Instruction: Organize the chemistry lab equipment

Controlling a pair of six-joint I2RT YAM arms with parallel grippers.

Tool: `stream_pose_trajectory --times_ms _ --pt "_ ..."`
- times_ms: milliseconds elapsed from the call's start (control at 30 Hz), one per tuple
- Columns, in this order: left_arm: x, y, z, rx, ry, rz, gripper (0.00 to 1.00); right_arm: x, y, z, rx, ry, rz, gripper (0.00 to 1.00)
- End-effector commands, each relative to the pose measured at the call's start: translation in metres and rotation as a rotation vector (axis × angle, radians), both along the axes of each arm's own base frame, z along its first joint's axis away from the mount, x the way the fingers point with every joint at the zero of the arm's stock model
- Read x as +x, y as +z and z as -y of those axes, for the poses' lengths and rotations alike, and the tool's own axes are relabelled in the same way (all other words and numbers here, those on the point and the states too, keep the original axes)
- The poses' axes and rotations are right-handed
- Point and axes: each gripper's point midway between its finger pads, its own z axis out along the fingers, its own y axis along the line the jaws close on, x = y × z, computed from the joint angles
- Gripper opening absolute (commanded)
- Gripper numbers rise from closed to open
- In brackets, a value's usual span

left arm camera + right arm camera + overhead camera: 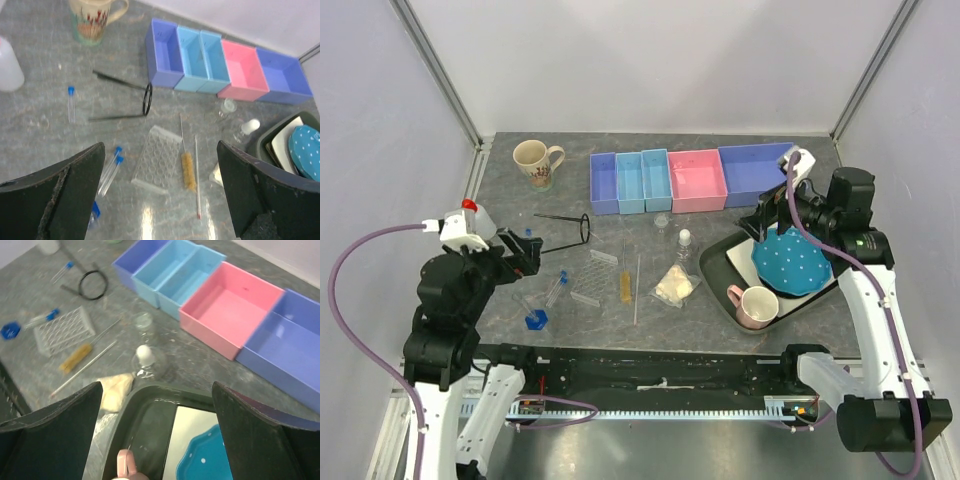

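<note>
The lab equipment lies spread across the grey table. A black wire ring, a clear rack, blue-capped tubes, an amber brush stick and a thin rod lie mid-table. A white-capped bottle and a whitish bag sit beside the tray. A red-capped squeeze bottle stands at the left. My left gripper hangs open above the rack and tubes, holding nothing. My right gripper is open over the tray's far-left corner, also with nothing in it.
A row of purple, light blue and pink bins stands at the back. A beige mug is at the back left. The dark tray at right holds a blue dotted plate and a pink mug.
</note>
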Motion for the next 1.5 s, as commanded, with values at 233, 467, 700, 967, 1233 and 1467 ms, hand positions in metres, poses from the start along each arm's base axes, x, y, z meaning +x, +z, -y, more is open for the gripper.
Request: stream_pose_trajectory --times_ms 233,467,700,967,1233,1467 --pt "-0.027 -0.053 -0.006 -0.033 0.076 -0.375 0.97 -0.03 -0.045 -0.045 -0.007 0.396 0.024 0.98" --pt "-0.049 -0.09 -0.025 -0.058 0.244 -0.572 0.95 -0.034 -0.08 -0.049 0.011 0.44 -0.041 0.98" --pt "-0.061 -0.136 -0.047 -0.052 0.459 -0.735 0.94 -0.041 -0.086 -0.052 0.012 0.463 -0.05 0.98" --pt "-0.046 -0.149 -0.045 -0.056 0.467 -0.754 0.84 -0.045 -0.089 -0.056 -0.006 0.48 -0.046 0.98" --pt "-0.043 -0.158 -0.044 -0.032 0.471 -0.817 0.7 -0.045 -0.09 -0.055 -0.019 0.478 -0.044 0.98" --pt "-0.037 -0.16 -0.043 -0.03 0.467 -0.816 0.65 -0.046 -0.09 -0.055 -0.022 0.48 -0.041 0.98"
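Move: The blue-footed measuring cylinder stands some 5 cm back and 5 cm left of the left gripper, its middle about 24 cm below. The two blue-capped test tubes lie about 3 cm ahead of that gripper, the clear tube rack 5 cm ahead and 9 cm right, both some 30 cm down. From the right gripper, the powder bag lies about 14 cm left, 3 cm back and 29 cm below; the stoppered flask is 12 cm left, 5 cm ahead and 26 cm below. Bring the left gripper down about 16 cm onto the upright cylinder's rim, drawing back and left some 5 cm and tipping the fingers from level to steeply down (about 50 degrees) with a left turn, then narrow them to about two thirds. Meanwhile lower the right gripper about 10 cm, easing left and back towards the powder bag with a 25-degree counter-clockwise turn, then hold there open. ##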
